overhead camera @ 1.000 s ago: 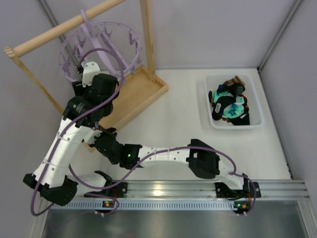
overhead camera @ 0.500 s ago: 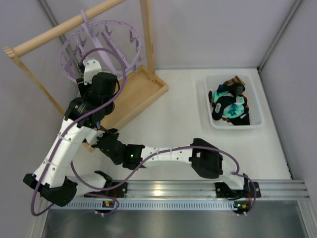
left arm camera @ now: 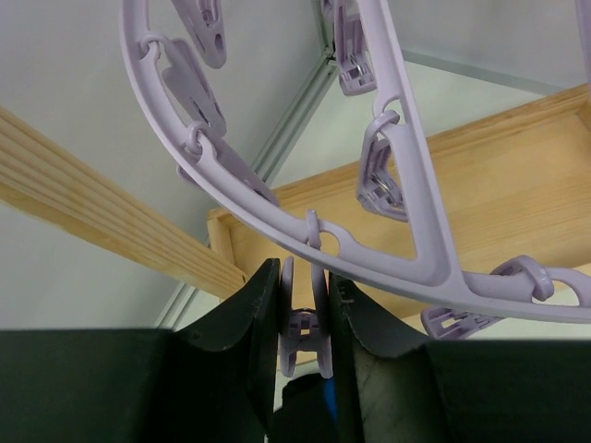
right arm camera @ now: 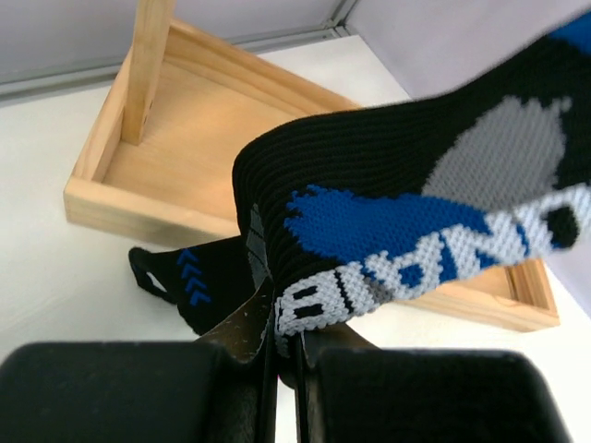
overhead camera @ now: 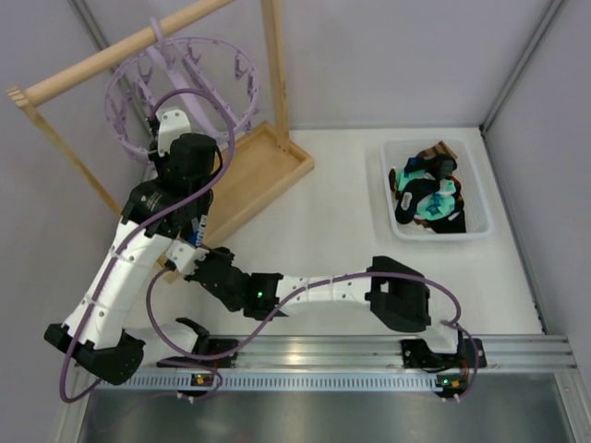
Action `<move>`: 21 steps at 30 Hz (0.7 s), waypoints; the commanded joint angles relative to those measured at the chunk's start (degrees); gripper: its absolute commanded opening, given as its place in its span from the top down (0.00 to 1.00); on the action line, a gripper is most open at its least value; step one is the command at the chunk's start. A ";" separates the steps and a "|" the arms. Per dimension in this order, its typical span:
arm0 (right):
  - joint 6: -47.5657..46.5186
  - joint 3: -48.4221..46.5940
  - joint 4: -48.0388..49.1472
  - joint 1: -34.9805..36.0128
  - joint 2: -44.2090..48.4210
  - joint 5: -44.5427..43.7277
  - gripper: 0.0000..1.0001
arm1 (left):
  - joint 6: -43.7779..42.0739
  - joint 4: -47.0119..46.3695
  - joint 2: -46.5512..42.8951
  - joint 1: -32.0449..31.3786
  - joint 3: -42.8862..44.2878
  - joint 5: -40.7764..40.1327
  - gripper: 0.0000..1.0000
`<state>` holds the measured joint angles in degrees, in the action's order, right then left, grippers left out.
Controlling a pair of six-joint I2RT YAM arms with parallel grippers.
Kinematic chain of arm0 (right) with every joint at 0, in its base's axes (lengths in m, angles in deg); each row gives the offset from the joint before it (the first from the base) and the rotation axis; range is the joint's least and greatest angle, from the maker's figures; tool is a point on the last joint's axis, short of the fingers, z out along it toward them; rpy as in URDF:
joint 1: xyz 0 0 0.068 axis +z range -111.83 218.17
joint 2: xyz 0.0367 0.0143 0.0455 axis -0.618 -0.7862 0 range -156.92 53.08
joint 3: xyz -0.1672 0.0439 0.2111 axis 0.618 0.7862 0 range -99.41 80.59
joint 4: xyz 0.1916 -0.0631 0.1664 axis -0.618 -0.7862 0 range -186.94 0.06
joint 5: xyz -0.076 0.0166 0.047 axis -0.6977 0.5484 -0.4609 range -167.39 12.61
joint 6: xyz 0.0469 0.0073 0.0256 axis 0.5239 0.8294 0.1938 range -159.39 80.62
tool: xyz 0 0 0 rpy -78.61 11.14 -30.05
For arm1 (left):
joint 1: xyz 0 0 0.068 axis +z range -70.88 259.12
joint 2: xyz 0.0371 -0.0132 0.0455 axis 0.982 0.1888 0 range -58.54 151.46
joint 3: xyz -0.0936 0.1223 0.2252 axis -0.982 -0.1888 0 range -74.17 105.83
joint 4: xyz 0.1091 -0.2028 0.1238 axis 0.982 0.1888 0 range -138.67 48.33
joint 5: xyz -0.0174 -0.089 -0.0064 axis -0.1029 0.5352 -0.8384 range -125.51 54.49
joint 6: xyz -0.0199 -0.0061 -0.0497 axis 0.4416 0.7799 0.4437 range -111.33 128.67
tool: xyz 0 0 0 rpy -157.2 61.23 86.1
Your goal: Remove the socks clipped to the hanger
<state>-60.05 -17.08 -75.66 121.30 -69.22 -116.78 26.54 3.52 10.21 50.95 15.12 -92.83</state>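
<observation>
The pale-lavender hanger (overhead camera: 189, 88) hangs by its hook from the wooden rod, and its ring (left arm camera: 388, 166) fills the left wrist view. My left gripper (left arm camera: 306, 309) is raised to the ring's lower edge and is shut on one dangling clip (left arm camera: 305, 325), squeezing its two arms together. Just below that clip shows a black sock with blue (left arm camera: 312, 406). My right gripper (right arm camera: 284, 343) reaches under the left arm (overhead camera: 191, 266) and is shut on the edge of this black sock (right arm camera: 406, 198), which has blue, grey and white marks. The sock stretches up and to the right out of that view.
The wooden rod frame with its tray base (overhead camera: 254, 171) stands at the back left under the hanger. A white bin (overhead camera: 477, 175) at the right holds several socks (overhead camera: 427, 194). A small black piece with blue chevrons (right arm camera: 189, 281) sits in front of the tray.
My left gripper has closed on the clip. The right arm has slid a little to the right and toward the front under the left arm, still holding the sock. The ring has swung slightly.
</observation>
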 commanded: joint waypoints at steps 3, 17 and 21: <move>8.07 13.71 4.97 0.37 15.40 -0.77 1.00 | -0.20 -2.53 -2.74 0.39 -0.26 2.30 0.74; 26.47 32.90 -33.23 -33.44 56.81 11.62 1.00 | 6.12 -2.52 -22.75 0.39 -12.01 23.91 0.02; 23.66 26.06 -41.69 -52.92 57.80 11.97 1.00 | 8.84 -3.93 -32.34 0.48 -19.13 28.48 0.02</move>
<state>-35.75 15.18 -106.52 79.25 -11.61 -107.78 31.88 2.38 -15.88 51.11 0.39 -70.65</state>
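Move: Straight above and about 11 cm ahead of the right hand, some 16 cm higher, is the hanger clip pinched in the left fingers, with the held black-and-blue sock running up towards it. The bin waits about 56 cm to the right, 20 ahead and 18 below the right hand; from the left hand it is 56 right, 10 ahead, 34 down. The hanger ring's centre lies 12 cm ahead, 5 right and 4 above the left hand. Sweeping the sock away from the hanger, the right hand keeps its shut grip and speeds about 40 cm to the right towards the bin, soon also reaching forward and rising some 10 cm while it turns clockwise. The left fingers open wide, letting go of the clip, and that hand backs off some 8 cm, rolling and turning slightly clockwise. ##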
